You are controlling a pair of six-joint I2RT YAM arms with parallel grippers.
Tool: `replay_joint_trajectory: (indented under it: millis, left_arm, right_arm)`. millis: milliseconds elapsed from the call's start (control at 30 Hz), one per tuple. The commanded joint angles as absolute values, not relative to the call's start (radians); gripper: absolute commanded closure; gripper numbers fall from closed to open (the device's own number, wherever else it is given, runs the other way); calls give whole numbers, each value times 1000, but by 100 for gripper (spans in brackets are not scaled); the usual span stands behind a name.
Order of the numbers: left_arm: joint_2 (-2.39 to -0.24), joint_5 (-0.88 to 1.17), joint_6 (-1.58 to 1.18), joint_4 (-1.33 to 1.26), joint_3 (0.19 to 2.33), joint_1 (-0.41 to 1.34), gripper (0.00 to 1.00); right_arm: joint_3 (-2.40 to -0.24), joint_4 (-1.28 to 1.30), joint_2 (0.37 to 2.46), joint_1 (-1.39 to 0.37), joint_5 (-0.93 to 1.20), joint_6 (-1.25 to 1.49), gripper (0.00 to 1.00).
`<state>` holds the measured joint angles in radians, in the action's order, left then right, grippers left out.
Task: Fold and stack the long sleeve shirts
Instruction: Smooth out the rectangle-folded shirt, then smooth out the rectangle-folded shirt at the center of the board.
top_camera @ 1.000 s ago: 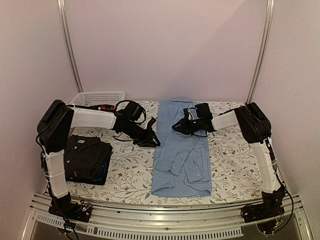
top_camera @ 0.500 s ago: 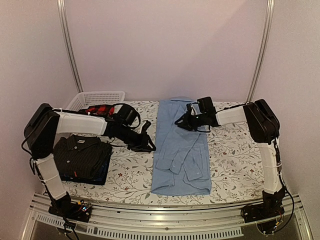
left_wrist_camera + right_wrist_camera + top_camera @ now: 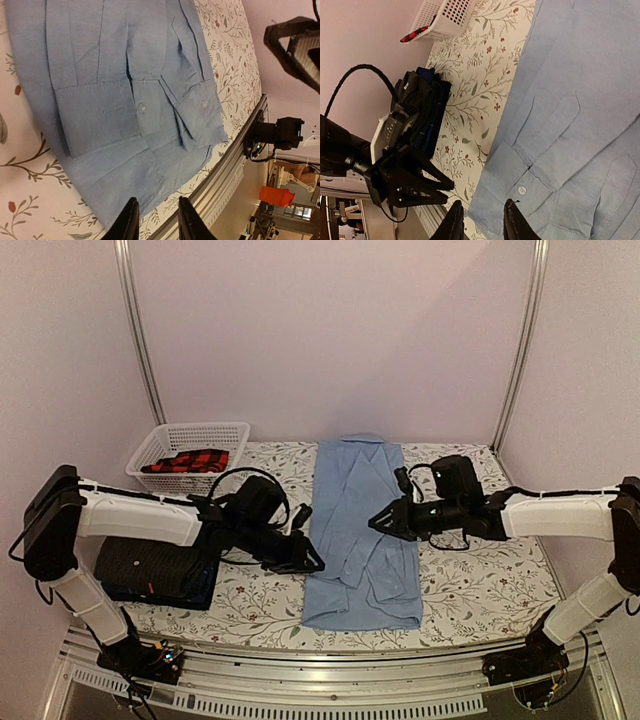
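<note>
A light blue shirt (image 3: 360,530) lies lengthwise in the middle of the table, sleeves folded in over its body, cuffs and buttons showing (image 3: 125,100) (image 3: 580,100). My left gripper (image 3: 312,560) (image 3: 157,222) hovers open at the shirt's left edge near the hem, holding nothing. My right gripper (image 3: 378,523) (image 3: 482,222) is open over the shirt's middle, above a cuff. At the left, a folded black pinstriped shirt (image 3: 150,565) rests on a folded navy one (image 3: 202,585), partly hidden by my left arm.
A white lattice basket (image 3: 190,443) with red plaid cloth stands at the back left. The flowered tablecloth (image 3: 470,580) shows on both sides of the blue shirt. A metal rail (image 3: 330,675) runs along the near edge, close to the hem.
Both arms have risen and both grippers have come nearer along the blue shirt: the left to its left edge near the hem, the right over its middle.
</note>
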<state>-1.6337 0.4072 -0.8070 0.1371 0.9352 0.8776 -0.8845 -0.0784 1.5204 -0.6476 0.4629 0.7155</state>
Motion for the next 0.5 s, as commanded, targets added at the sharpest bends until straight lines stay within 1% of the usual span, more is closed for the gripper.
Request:
replay_joint_trajectory:
  millis: [0,200,367,467]
  left_arm:
    - [-1631,374,-896,30,912,957,73]
    - [-1672,351,-973,-51,853,1024,73]
    - [-1681,337,-1018,-97,793,1054,73]
    - [-1693,331,-1035,-119,767,1064,73]
  right_arm:
    - [-651,-81,1360,-695,396,797,74]
    - [-450,-104,1211,-826,345,913,74]
    - [-356,-110,1126,-919,302,995,74]
    - [-297,-102,1077,-937,280,1023,73]
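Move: The blue shirt's near-left corner lies about 11 cm back from my left hand, 4 cm to its left and 7 cm below. Its near-right corner is some 18 cm back from my right hand, 9 cm to the right and 14 cm down. Between them on the shirt, the left cuff sits roughly 4 cm right and 2 cm ahead of my left hand, the right cuff about 8 cm back and 3 cm right of my right hand. I sweep both hands back over the shirt towards its near end, fingers still slightly parted. My right hand goes faster, about 15 cm back while sinking 8 or 9 cm and edging right to the near-right corner, its fingers tipping a little steeper; my left hand draws back some 6 cm, then also sinks about 4 cm, near the left end of the hem. ##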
